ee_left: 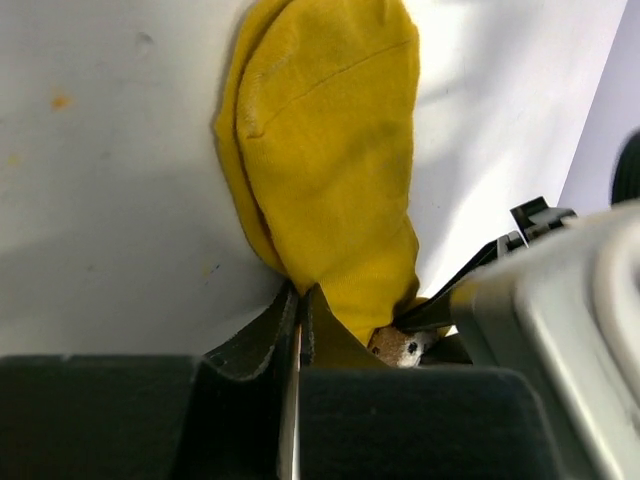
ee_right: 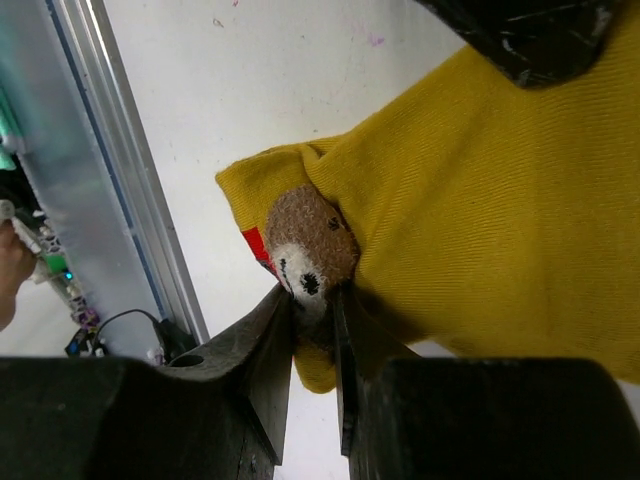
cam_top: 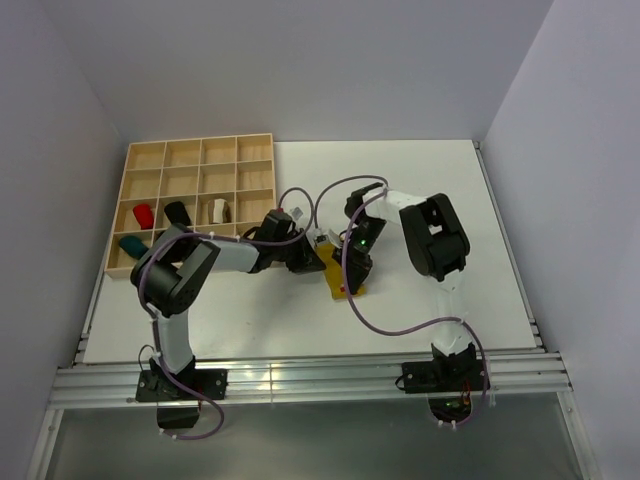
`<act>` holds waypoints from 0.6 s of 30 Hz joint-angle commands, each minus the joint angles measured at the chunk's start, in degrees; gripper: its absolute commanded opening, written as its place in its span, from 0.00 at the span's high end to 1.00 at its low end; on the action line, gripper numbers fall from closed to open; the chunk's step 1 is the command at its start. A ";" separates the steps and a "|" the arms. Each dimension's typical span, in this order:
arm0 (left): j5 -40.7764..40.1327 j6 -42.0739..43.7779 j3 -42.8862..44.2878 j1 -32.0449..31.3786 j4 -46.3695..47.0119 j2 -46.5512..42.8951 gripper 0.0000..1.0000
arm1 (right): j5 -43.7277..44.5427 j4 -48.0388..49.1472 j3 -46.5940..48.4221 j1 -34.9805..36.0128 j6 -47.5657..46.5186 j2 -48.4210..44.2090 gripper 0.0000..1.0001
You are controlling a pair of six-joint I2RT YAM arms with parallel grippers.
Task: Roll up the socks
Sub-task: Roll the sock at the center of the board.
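A mustard yellow sock (cam_top: 338,284) lies flat on the white table between both arms. In the left wrist view it (ee_left: 330,170) stretches away from my left gripper (ee_left: 298,298). That gripper is shut, its tips pressed at the sock's near edge with no fabric showing between them. My right gripper (ee_right: 312,300) is shut on the sock's (ee_right: 480,210) folded end, pinching the brown bear-face patch (ee_right: 305,245). From above, the left gripper (cam_top: 318,262) and right gripper (cam_top: 352,268) meet over the sock. The left fingertip (ee_right: 530,40) rests on the sock's far part.
A wooden compartment tray (cam_top: 190,152) stands at the back left. It holds stubby rolls: red (cam_top: 143,214), black (cam_top: 178,212), white (cam_top: 220,210) and teal (cam_top: 131,243). An aluminium rail (ee_right: 120,200) runs along the table's near edge.
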 commanded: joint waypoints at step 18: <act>-15.98 -0.74 -14.96 -4.02 18.73 -11.80 0.71 | 1.12 -10.43 8.13 -0.23 -4.24 8.62 0.78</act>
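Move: The yellow sock lies flat just to the right of the left fingertips, its middle about 3 cm right, 2 cm nearer the base and 1 cm lower; they are nearly shut on its left edge. Its bear-face end, pinched in the right fingers, is about 7 cm back and 7 cm right of the left hand. The white roll in the tray stands some 24 cm left and 12 cm ahead of the left hand. From the right hand the sock's middle is about 5 cm ahead and 4 cm left. Easing open to roughly a quarter, the left fingers let go of the sock's left edge, then at the end lift and draw off leftward from it by about 1 cm each way, while the wrist turns some 10 degrees so that the fingers swing forward. The right hand stays by the bear face and keeps its pinch, tilting only slightly. ##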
